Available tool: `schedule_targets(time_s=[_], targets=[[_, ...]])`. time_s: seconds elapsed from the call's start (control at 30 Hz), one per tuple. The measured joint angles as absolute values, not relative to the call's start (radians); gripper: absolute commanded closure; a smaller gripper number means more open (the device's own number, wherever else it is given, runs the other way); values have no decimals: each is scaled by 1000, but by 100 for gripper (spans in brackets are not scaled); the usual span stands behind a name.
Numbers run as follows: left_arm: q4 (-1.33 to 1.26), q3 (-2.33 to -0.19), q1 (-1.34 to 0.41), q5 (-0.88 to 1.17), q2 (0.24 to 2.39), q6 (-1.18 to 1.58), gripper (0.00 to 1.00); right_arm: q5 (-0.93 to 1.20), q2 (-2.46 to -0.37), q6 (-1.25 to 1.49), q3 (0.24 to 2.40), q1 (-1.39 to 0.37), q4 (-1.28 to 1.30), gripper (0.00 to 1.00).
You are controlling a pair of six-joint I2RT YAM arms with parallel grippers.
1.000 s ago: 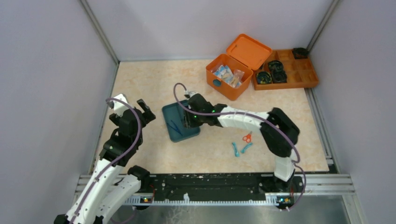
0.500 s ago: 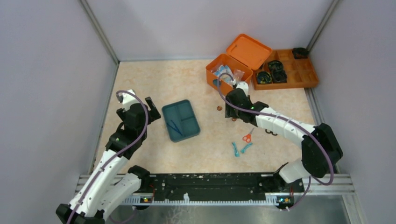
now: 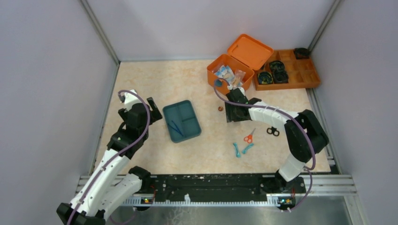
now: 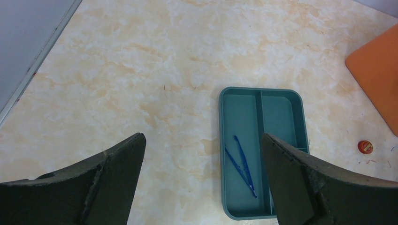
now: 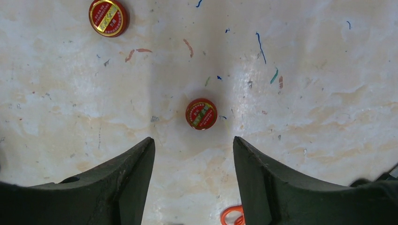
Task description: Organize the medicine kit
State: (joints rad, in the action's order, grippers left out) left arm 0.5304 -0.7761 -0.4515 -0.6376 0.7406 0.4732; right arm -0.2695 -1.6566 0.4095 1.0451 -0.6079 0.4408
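The medicine kit (image 3: 217, 63), an orange box, stands open at the back right with packets inside and its lid tipped back. My right gripper (image 3: 233, 114) hangs in front of it, pointing down at the table. In the right wrist view this gripper (image 5: 192, 143) is open, with a small red tin (image 5: 201, 113) lying just ahead of its fingertips and untouched. A second red tin (image 5: 108, 17) lies further off. My left gripper (image 3: 153, 110) is wide open and empty, left of the teal tray (image 3: 190, 112).
Blue tweezers (image 4: 241, 165) lie in the teal tray (image 4: 281, 101). Orange scissors (image 3: 248, 138), black scissors (image 3: 272, 131) and teal clips (image 3: 240, 149) lie on the table, nearer the arm bases than the right gripper. An orange divided tray (image 3: 307, 75) with black items sits beside the kit.
My right arm swung from over the teal tray to the spot in front of the kit, and its jaws opened wider. The left arm shifted slightly, then stayed still.
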Motion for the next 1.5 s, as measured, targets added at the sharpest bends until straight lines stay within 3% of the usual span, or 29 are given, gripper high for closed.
schedule_targets(time_s=[0.77,1.07,1.3,1.5], targets=[[530,-776,-451,-624,748,470,1,-189,-1772,385,1085,-545,419,59],[529,-776,-451,-609,749,466,1,-198,-1793,374,1102,-540,403,71],[513,-775,-451,-589,756,453,1,-186,-1793,359,1119,-552,416,72],[508,-775,-451,-572,773,450,1,-136,-1803,360,1282,-656,448,72]])
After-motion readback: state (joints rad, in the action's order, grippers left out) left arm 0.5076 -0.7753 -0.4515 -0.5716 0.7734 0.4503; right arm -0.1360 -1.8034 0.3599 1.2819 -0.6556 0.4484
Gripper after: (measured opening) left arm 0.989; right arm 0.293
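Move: The red tin it goes for lies just 2 cm ahead of the right hand and some 3 cm below, neither left nor right. A second tin sits about 9 cm ahead and 10 cm left of the hand, the orange scissors about 5 cm back and 5 cm right, and the green tray roughly 30 cm left and level with it. From the left hand the aimed-at tin is around 40 cm right, 5 cm back and 20 cm below. Right hand eases 3 cm down and forward, pinches the red tin, then swings it 7 cm left, 5 cm up. ##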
